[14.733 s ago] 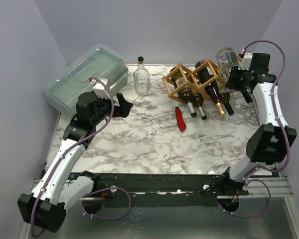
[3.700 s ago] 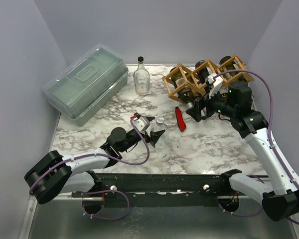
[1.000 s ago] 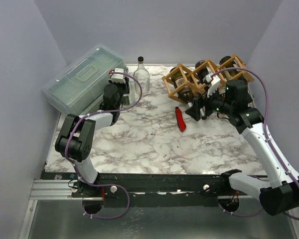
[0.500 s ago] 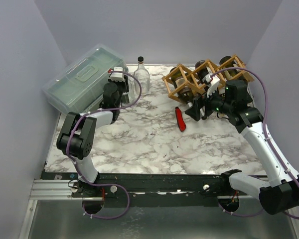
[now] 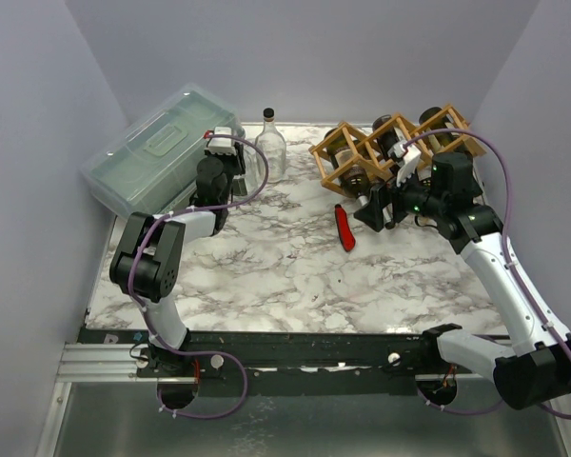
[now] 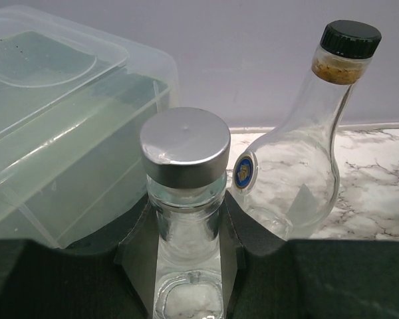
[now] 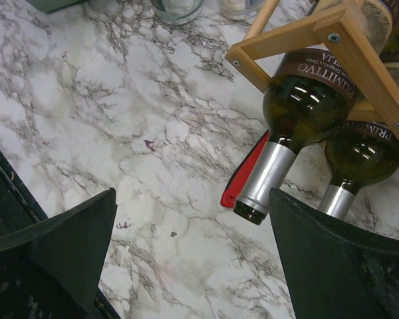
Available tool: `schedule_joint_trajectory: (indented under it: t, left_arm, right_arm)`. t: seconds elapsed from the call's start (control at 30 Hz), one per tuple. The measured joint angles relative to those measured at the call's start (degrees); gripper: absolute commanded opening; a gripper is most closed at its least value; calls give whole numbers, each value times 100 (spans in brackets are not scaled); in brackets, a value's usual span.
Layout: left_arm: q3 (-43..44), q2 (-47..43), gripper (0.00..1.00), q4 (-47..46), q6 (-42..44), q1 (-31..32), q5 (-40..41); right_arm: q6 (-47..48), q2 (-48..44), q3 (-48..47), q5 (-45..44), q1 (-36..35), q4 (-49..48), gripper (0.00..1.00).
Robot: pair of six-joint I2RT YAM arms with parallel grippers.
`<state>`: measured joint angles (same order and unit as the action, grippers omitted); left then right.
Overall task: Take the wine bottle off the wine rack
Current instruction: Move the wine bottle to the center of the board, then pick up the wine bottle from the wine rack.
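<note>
The wooden wine rack (image 5: 381,143) stands at the back right, with dark wine bottles (image 5: 354,176) lying in its cells. In the right wrist view one wine bottle (image 7: 299,113) points its silver-foiled neck down at the table, a second bottle (image 7: 362,156) beside it under the wine rack (image 7: 306,33). My right gripper (image 5: 373,211) hangs open just in front of those necks, its jaws wide apart (image 7: 193,246) with only marble between them. My left gripper (image 6: 186,232) is shut on a clear silver-capped bottle (image 6: 185,173), upright at the back left.
A translucent lidded plastic box (image 5: 162,152) sits at the back left, close to the held bottle. A clear black-capped bottle (image 5: 270,148) stands right beside it. A red tool (image 5: 344,228) lies on the marble below the rack. Purple walls close in the table.
Over the last second almost nothing moves. Before that, my left gripper carried the clear bottle from the front middle to the back left beside the box; the right gripper stayed open by the rack.
</note>
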<state>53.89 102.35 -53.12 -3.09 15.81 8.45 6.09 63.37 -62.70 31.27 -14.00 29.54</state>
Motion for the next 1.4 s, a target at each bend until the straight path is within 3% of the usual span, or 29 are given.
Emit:
schedule_joint_trajectory:
  t: [0.1,0.67,0.97,1.4]
  left_arm:
    - [0,0,35,-2,-20,0,-2]
    - [-94,-267,98,-566,-125,-7,-216]
    - [-496,-1261,99,-203,-308,-52,-586]
    - [-466,-3130,99,2588,-1340,-428,-1414]
  right_arm:
    - [0,0,0,15,26,0,99]
    - [0,0,28,149,72,-44,100]
    - [2,0,33,249,107,-46,100]
    - [35,0,31,413,175,-37,99]
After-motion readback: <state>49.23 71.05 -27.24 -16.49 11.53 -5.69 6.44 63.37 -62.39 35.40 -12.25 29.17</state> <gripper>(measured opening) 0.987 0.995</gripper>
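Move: Between the left fingers, gripped at the neck, is the silver-capped clear bottle, its middle some 8 cm straight below the hand. The black-capped clear bottle stands about 5 cm farther ahead, 8 cm to the right and 6 cm lower than the hand; the green lidded box lies roughly 2 cm ahead, 18 cm left and 10 cm down. From the idle right hand, the silver-capped bottle is about 23 cm ahead, 33 cm left and 13 cm lower. Opening its fingers from about a third to fully wide, the left hand lets go of the silver-capped bottle's neck and rises, about 10 cm in all, before drawing back some 10 cm towards its base. The wrist dips slightly on the way up, then levels out, its left side sinking and the fingers swinging clockwise by some 10 degrees. ##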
